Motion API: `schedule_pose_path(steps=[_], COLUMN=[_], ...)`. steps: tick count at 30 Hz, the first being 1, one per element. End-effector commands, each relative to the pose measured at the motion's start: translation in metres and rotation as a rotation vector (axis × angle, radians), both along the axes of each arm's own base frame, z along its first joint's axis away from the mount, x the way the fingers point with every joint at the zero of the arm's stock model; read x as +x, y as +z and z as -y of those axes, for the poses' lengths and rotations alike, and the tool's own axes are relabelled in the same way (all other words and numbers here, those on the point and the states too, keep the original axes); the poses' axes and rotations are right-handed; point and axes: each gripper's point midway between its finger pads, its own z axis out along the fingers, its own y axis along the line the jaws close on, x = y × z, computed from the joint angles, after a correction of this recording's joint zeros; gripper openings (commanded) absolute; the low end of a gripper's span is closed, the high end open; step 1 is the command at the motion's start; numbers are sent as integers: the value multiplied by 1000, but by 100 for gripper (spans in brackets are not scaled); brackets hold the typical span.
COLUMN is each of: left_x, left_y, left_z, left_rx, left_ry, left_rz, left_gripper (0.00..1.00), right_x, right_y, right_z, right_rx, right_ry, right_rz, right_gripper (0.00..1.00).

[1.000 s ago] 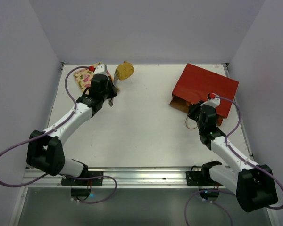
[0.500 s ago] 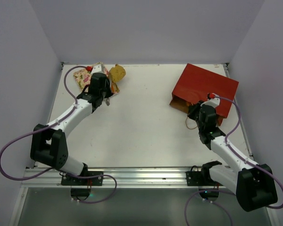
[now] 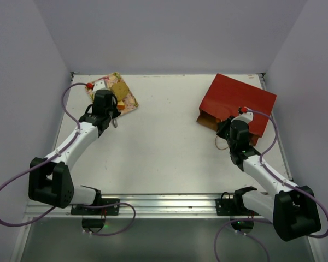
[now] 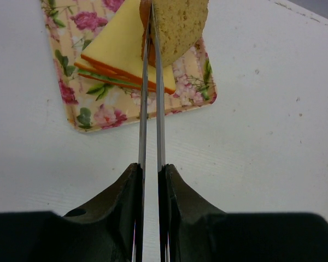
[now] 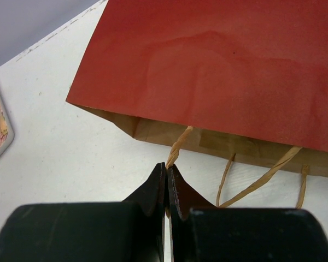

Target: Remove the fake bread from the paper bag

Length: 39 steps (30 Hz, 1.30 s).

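Observation:
My left gripper (image 4: 151, 15) is shut on a tan round piece of fake bread (image 4: 179, 24), pinched at its edge between the thin metal fingers and held over the floral tray (image 4: 87, 117). A yellow triangular sandwich wedge (image 4: 117, 54) lies on that tray. From above, the left gripper (image 3: 115, 97) and the tan piece (image 3: 119, 89) are at the table's back left. The dark-red paper bag (image 3: 238, 101) lies flat at the back right, its brown mouth toward me. My right gripper (image 5: 167, 166) is shut on one cord handle (image 5: 179, 144) at the bag's (image 5: 224, 65) mouth. The bag's inside is hidden.
The floral tray (image 3: 132, 102) sits by the back-left corner, next to the left wall. More cord handle loops (image 5: 262, 177) lie on the white table in front of the bag's mouth. The right arm (image 3: 257, 164) stretches along the table's right side.
The left arm has swung left with the tan bread piece, from right of the tray to over it. The right arm has stayed in place on the handle.

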Motion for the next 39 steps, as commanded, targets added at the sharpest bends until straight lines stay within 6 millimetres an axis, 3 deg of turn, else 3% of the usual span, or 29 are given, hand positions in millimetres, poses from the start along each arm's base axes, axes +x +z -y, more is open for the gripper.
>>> schedule_pose_path(steps=[1,15,19,32,39], left_x=[-4,12,14,12,15], left_y=[15,30,41,50,32], left_z=[-9,-15,-30,-85,-91], left_rx=[-1,-106,-134,-180,-191], left_ry=[36,24,68,177,180], left_rz=[49,101,150,213,179], left_gripper=[0,0,0,0,1], right_x=[10,10,10,10,11], right_y=[19,18,18,18,16], right_z=[-4,-4,-4,-5,-5], right_rx=[15,14,16,19,17], right_ry=[5,5,7,11,11], right_rz=[45,41,39,37,30], right_gripper=[0,0,0,0,0])
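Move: My left hand still grips the tongs, which hold the bread slice about 11 cm ahead, 2 cm to the right and some 7 cm lower. The free far-left part of the floral tray lies about 12 cm ahead, 9 cm to the left and 13 cm below; the cheese sandwich on the tray is about 7 cm ahead, 3 cm left and 11 cm down. From my right hand that tray part is roughly 20 cm ahead, 55 cm left and 10 cm below. After barely stirring at first, I carry the tongs and the bread slice about 9 cm to the left with my left hand, past the far end of the cheese sandwich towards the tray's far-left part. Midway I lift some 2 cm, swing the wrist about 10 degrees counter-clockwise and tip the tongs slightly upward, keeping the grip unchanged. ##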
